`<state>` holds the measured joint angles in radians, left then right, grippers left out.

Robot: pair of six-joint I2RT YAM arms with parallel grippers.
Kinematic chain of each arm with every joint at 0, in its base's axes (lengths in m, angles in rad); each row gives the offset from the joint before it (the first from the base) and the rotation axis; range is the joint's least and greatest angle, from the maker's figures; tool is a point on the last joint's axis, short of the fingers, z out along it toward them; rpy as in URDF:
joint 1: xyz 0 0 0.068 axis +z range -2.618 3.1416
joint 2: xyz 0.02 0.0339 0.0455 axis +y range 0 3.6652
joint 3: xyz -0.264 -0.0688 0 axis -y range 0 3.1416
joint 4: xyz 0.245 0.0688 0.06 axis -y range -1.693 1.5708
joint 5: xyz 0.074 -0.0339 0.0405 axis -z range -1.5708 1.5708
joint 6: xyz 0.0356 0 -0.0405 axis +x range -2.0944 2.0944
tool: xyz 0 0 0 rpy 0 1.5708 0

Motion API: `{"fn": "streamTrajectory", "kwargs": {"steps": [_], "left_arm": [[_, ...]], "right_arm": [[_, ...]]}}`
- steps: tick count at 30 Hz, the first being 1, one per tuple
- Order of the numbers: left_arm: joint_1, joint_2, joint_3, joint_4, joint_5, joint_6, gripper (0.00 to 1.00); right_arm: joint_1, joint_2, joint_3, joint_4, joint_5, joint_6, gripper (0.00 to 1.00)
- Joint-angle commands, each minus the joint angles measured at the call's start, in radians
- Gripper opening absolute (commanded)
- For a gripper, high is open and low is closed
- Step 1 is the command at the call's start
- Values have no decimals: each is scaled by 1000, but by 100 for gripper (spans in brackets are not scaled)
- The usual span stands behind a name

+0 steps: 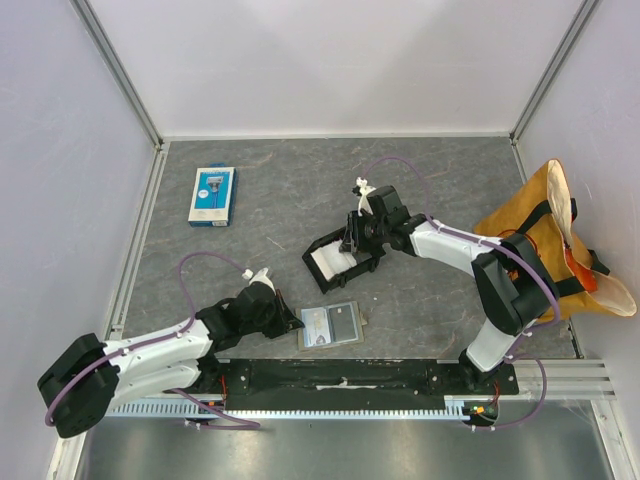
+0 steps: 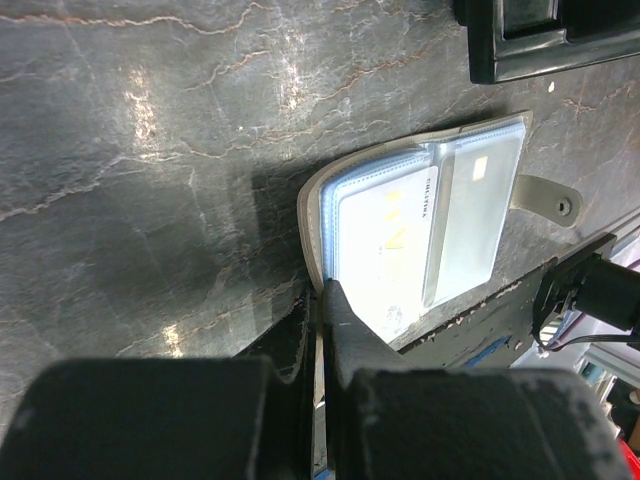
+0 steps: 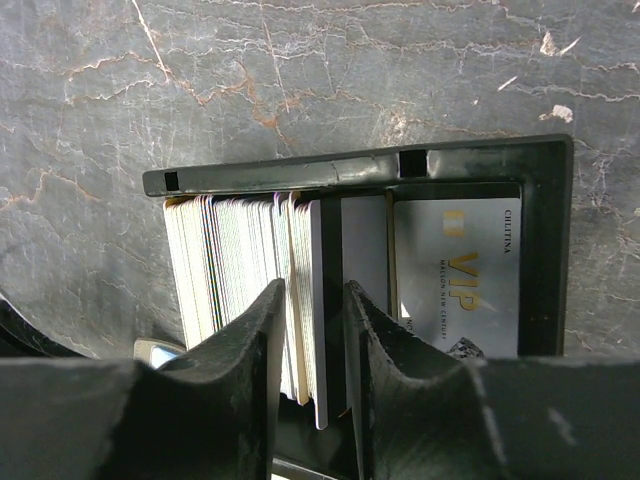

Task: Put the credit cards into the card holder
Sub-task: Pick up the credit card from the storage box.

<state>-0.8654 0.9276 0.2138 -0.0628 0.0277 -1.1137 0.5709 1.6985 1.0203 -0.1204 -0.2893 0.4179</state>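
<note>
The credit cards (image 3: pixel 235 265) stand on edge as a white stack in a black tray (image 3: pixel 350 168); a pale card printed VIP (image 3: pixel 460 270) lies flat beside them. My right gripper (image 3: pixel 313 292) reaches down into the tray (image 1: pixel 318 250) with its jaws astride the last few cards of the stack. A dark gap shows between the outermost card and the right finger. The card holder (image 1: pixel 330 325) lies open near the front edge, its clear pockets (image 2: pixel 430 230) up and cards inside. My left gripper (image 2: pixel 322 292) is shut on the holder's left edge.
A blue-and-white retail pack (image 1: pixel 212 195) lies at the back left. A tan bag with black straps (image 1: pixel 560 240) sits against the right wall. The holder's snap tab (image 2: pixel 545 195) sticks out to the right.
</note>
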Motion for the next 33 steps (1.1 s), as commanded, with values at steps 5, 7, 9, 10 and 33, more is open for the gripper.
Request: {"fn": "streamTrajectory", "kwargs": {"steps": [5,7,9,10,33], "left_arm": [[5,14,12,32,-11,23,2],[5,17,12,34,-9,25,2],[6,22,13,37,-9,23,2],[5,23,13,38,-6,23,2],[5,22,13,40,-2,20,2]], "right_arm": [[-12,-43,0,39,-54,12,30],[-14,-45,1,44,-60,13,29],[-16,-49,-2,44,-59,16,26],[-17,-49,-2,45,-62,16,25],[-32,-195,31,-54,143,-85,0]]}}
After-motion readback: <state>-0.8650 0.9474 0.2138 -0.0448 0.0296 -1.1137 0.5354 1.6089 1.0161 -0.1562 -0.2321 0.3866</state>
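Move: The card to be taken stands on edge in the storage box between the right hand's half-open fingertips, its middle about 2 cm below them. The white card stack is some 3 cm to the left and 1 cm back, the flat VIP card about 4 cm to the right and 1 cm ahead, and the card holder 17 cm back and 4 cm left. From the left hand the standing card lies some 17 cm ahead, 10 cm right. The right fingers shut on the standing card, easing right, then draw it up and right, about 3 cm overall. ##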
